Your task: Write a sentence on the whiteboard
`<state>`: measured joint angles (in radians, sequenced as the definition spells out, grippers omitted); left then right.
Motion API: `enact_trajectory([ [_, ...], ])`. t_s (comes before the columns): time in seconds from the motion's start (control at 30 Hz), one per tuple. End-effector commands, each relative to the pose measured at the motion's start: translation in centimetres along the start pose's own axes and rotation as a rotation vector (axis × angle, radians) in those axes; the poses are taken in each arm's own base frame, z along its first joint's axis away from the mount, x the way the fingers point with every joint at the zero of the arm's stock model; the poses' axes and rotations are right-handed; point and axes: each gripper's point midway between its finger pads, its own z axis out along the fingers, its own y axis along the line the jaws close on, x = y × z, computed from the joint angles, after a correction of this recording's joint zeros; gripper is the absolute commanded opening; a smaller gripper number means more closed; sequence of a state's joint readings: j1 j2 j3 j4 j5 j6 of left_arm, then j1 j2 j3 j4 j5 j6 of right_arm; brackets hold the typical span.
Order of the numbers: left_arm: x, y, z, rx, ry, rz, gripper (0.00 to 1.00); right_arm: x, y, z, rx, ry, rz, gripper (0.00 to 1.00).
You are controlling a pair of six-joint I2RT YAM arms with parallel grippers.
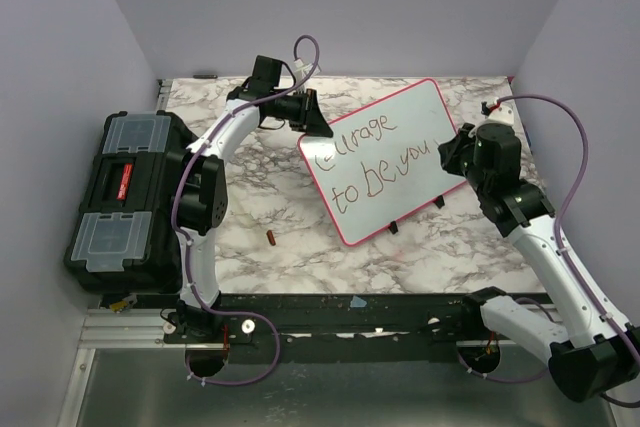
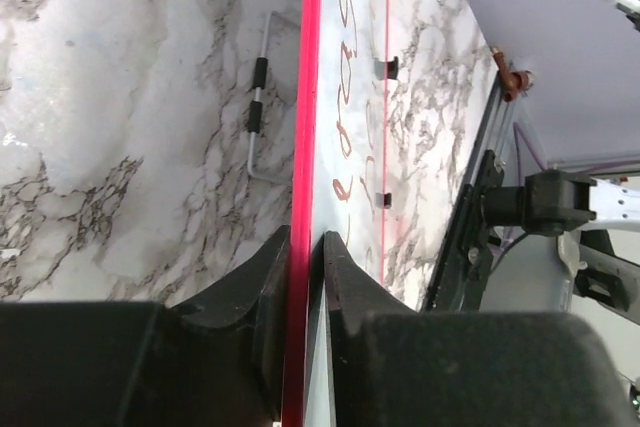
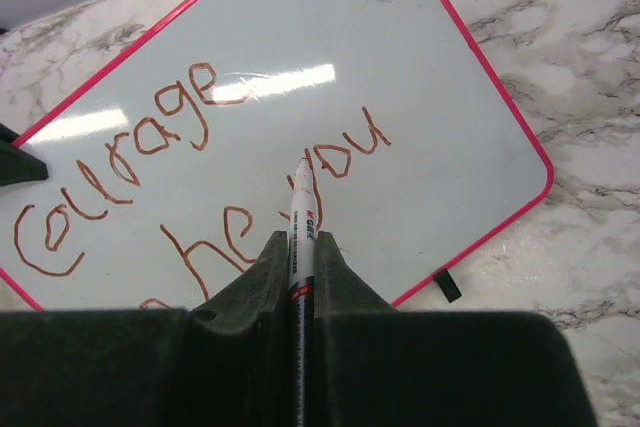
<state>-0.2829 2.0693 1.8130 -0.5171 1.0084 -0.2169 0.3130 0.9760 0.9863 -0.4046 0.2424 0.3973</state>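
Note:
The whiteboard (image 1: 400, 137), white with a pink-red rim, lies tilted at the middle right of the marble table (image 1: 270, 197). The sentence (image 1: 375, 152) in brown-red marker reads "Courage to be you" in two lines. My left gripper (image 1: 315, 127) is at the board's left corner. In the left wrist view the jaws of this gripper (image 2: 305, 237) are closed on the rim (image 2: 312, 47). My right gripper (image 3: 303, 237) is shut on a white marker (image 3: 302, 222). Its tip is off the board, near the "u" of "you".
A black toolbox (image 1: 125, 197) with clear lid compartments stands at the left edge. A small brown-red cap (image 1: 271, 238) lies on the marble in front of the board. Black clip feet (image 1: 393, 227) stick out under the board's near rim. Lilac walls close in the back and sides.

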Motion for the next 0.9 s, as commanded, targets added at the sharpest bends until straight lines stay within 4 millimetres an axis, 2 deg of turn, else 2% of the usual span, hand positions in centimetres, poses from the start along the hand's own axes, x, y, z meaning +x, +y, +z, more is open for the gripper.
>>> enact_trajectory([
  [0.0,-1.8,0.7,-0.7,-0.088,-0.073,0.104,0.19,0.5,0.3,-0.3,-0.027,0.007,0.010,0.01],
  [0.13,-1.9,0.9,-0.7,-0.093,-0.086,0.104,0.28,0.6,0.3,-0.3,-0.029,0.009,0.008,0.01],
  [0.37,-2.3,0.6,-0.9,-0.103,-0.103,0.116,0.36,0.8,0.4,-0.1,-0.035,0.017,0.006,0.01],
  [0.87,-4.5,-0.4,-2.0,-0.152,-0.169,0.147,0.63,0.8,0.6,-0.2,-0.046,0.018,-0.001,0.01],
])
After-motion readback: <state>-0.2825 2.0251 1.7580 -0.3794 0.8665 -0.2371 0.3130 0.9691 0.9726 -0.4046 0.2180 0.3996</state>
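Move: The whiteboard corner, at the board's upper left, lies right at the left hand's finger pads, hardly 1 cm below. From that hand the word "courage" is about 8 cm to the right, 4 cm back and 4 cm lower, and the word "you" some 21 cm right, 6 cm back and 8 cm lower. From the right hand the corner lies roughly 29 cm left, 10 cm ahead and 6 cm below. The left fingers open and let go of the whiteboard corner as the hand eases about 2.5 cm forward. ##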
